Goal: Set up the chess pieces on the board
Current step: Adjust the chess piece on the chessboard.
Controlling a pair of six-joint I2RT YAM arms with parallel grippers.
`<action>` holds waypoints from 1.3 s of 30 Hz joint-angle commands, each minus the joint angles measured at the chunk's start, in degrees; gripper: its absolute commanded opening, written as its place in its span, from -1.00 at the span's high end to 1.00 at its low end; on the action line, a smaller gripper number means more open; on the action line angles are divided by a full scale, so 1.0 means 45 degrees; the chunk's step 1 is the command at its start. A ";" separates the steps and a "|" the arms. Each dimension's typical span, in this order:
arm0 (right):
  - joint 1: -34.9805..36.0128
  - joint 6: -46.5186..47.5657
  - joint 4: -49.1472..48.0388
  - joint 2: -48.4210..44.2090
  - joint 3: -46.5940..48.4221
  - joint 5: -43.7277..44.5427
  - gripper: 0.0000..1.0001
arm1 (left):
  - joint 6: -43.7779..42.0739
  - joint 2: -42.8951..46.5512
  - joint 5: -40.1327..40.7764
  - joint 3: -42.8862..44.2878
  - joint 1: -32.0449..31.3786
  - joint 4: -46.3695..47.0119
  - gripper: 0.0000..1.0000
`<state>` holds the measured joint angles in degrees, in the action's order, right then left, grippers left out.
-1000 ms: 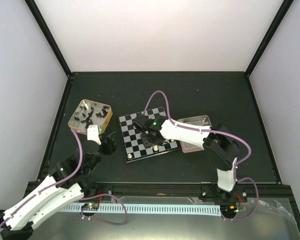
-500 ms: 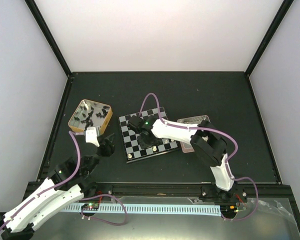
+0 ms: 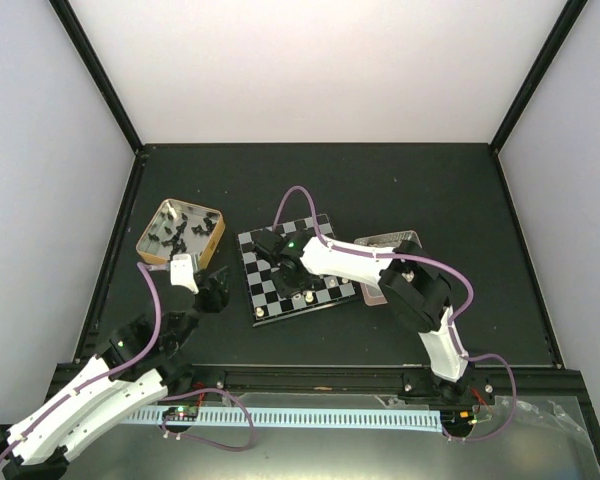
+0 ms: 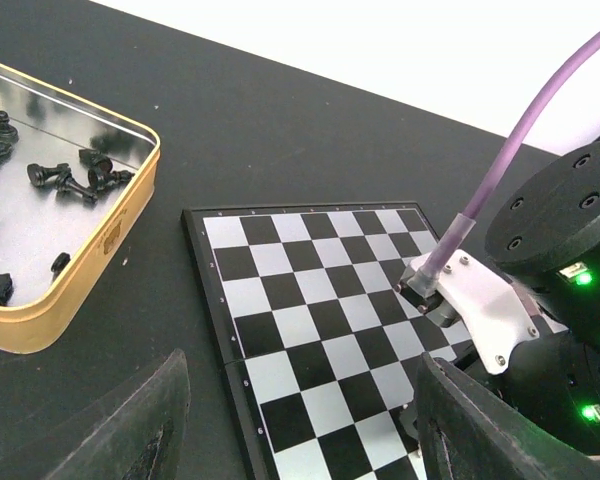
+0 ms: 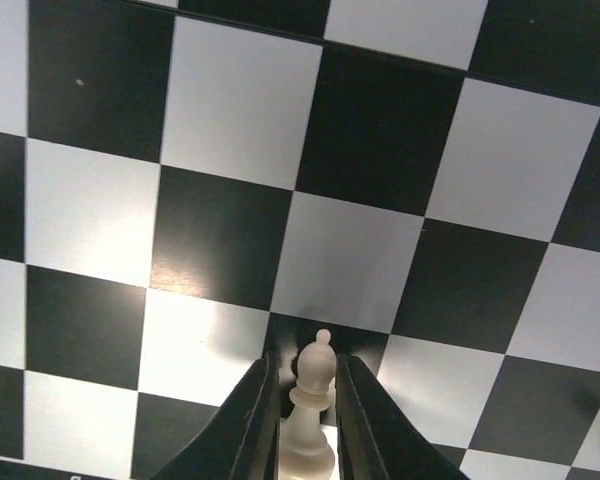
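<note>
The board [image 3: 265, 292] lies mid-table, and its black and pale squares fill the right wrist view [image 5: 230, 100]. My right gripper [image 3: 280, 252] hangs over the board's far left part. It [image 5: 305, 362] is shut on a cream-white bishop [image 5: 313, 390], whose base fills the gap between the fingers and whose head points away from the camera. A small white piece [image 3: 311, 297] stands near the board's near edge. My left gripper [image 3: 215, 290] hovers open just left of the board; in its own view the wide-apart gripper [image 4: 300, 425] frames the board's corner [image 4: 280, 330] and holds nothing.
A gold-rimmed tin [image 3: 212, 238] holding several black pieces [image 3: 175, 232] sits left of the board, and also appears in the left wrist view [image 4: 110, 240]. A pink tray [image 3: 380, 297] lies right of the board. The right arm [image 4: 550, 300] reaches over the board.
My right gripper moved left and farther across the board, and its jaws narrowed onto the bishop. The left gripper drifted slightly and stayed open.
</note>
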<state>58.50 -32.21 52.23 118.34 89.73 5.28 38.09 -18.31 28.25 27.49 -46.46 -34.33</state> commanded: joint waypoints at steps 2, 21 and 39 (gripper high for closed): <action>0.0212 0.0548 -0.0004 0.0237 0.0511 -0.0425 0.53 | -0.0031 0.0084 0.0321 -0.0015 0.0087 -0.0158 -0.27; 0.0842 -0.0545 0.0558 0.0481 0.0421 0.0282 0.42 | 0.0042 0.0200 0.0354 -0.0073 0.0089 -0.0204 -0.28; 0.0848 -0.3016 -0.1196 0.0337 -0.0218 0.0941 0.15 | 0.0072 0.0281 0.0397 -0.0107 0.0075 -0.0208 -0.28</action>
<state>62.02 -41.67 48.77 119.94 90.13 6.48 38.13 -17.82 28.56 27.11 -46.46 -34.48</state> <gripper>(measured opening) 0.428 0.641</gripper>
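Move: The white chess piece being adjusted leans or lies between the right fingertips, at the hand and about 1 cm lower, its head pointing ahead and slightly left. At about its height, a corner piece stands roughly 8 cm left and 4 cm back of that hand, a second piece some 4 cm right and 1 cm back, a third about 9 cm right and 4 cm ahead. From the left hand the adjusted piece is about 17 cm right, 4 cm ahead and 17 cm down. Staying low over the board, the right hand loosens its fingers from the white chess piece while easing about 1 cm left, then draws back some 2.5 cm towards the board's near edge. It comes forward again a little over 1 cm and on to the left towards the corner piece, ending about 2.5 cm left of its start while the fingers open wider around the piece and the wrist, after a slight counter-clockwise turn, swings back about 10 degrees clockwise, fingers still pointing down. ##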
